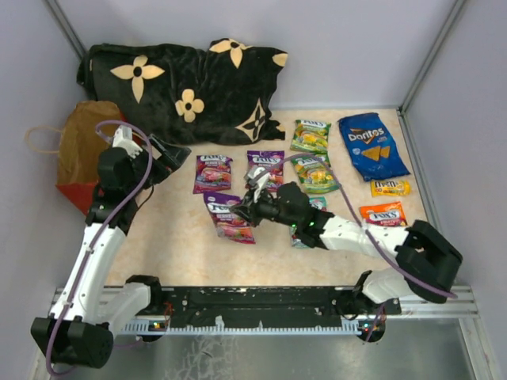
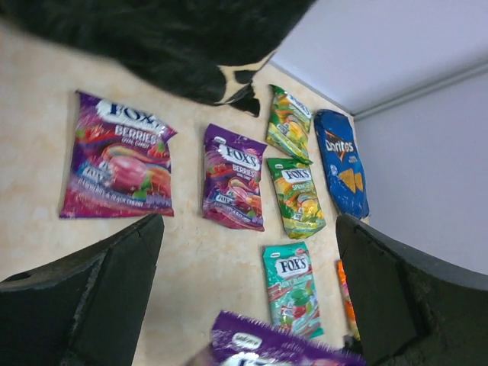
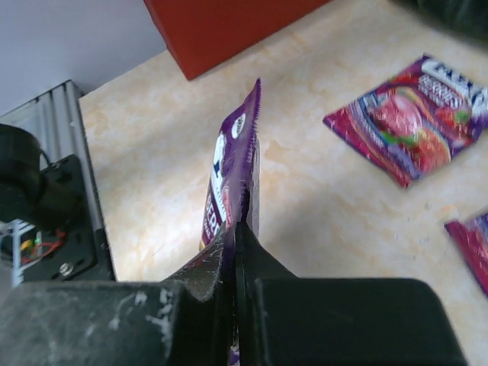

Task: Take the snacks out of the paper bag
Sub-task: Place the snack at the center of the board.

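The red paper bag [image 1: 79, 154] stands upright at the left, its brown inside facing up; it also shows in the right wrist view [image 3: 221, 27]. My right gripper [image 1: 247, 207] [image 3: 236, 236] is shut on the edge of a purple candy pouch [image 1: 230, 219] [image 3: 232, 168] at mid-table. My left gripper [image 1: 170, 154] [image 2: 248, 305] is open and empty beside the bag's mouth. On the table lie two more purple pouches [image 1: 212, 172] [image 1: 265, 165], two green pouches [image 1: 310, 134] [image 1: 315, 176], a teal pouch [image 2: 293, 286], a blue Doritos bag [image 1: 372, 145], a yellow M&M's packet [image 1: 390, 188] and an orange pouch [image 1: 383, 214].
A black flower-patterned pillow [image 1: 190, 87] lies along the back, right behind the bag. Grey walls close in the table at the back and both sides. The metal rail [image 1: 261, 305] with the arm bases runs along the near edge.
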{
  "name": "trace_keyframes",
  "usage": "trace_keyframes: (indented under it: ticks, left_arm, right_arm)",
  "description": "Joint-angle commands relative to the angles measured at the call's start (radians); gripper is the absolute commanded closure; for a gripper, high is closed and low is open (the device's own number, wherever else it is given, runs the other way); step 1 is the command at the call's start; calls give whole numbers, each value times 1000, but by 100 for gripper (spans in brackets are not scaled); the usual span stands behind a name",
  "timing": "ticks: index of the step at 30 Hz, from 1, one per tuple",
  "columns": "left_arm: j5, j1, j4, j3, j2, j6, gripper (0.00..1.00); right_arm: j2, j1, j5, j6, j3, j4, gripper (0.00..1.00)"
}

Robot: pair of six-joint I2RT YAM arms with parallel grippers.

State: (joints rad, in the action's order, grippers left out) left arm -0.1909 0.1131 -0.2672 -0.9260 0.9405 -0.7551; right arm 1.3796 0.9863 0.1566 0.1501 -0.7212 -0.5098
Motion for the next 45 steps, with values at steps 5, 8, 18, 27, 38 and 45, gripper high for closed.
trace_keyframes:
  ticks: [5,8,18,27,38,45]
  left_arm:
    - [-208,-2,320,104,-2,219,0]
    - [-267,-3,324,91,53,253,0]
    - [-330,-3,282,86,130,337,0]
    - [-375,-3,249,79,152,379,0]
    - [-394,36,194,173,104,366,0]
    - [-104,296,189,298,179,337,0]
  right_arm:
    - [-113,-178,414,263,6,175,100]
    - [-30,-199,505,345,-28,137,100]
    - [314,-308,389,733,79,-301,100]
    - [394,-355,334,679,69,-251,100]
    - [386,-397,366,286,-173,322,72]
    - [144,-400,157,113,-219,608,2]
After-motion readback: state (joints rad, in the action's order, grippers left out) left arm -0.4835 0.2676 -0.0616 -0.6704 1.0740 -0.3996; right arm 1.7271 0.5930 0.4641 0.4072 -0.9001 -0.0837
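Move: Almost straight below the right hand, roughly 16 cm down and 2 cm to its right, is the bare centre of the board, where the held berries pack is to go. Of the two berries packs farther out, the left one lies about 15 cm ahead and 9 cm left of the hand, the right one 16 cm ahead and 8 cm right; the teal pack lies some 20 cm right, 1 cm back. From the open left hand the centre is about 17 cm right, 8 cm back and 25 cm down. Lowering the berries pack to the board's centre, the right hand first shifts about 4 cm right, then sinks some 14 cm while tipping its fingers steeply down, goes on forward and right near the board, and opens to let go of the pack's top edge. The left hand, still wide open, goes right and down towards the pack, dropping fastest and drawing back at the end, turning about 30 degrees clockwise. ##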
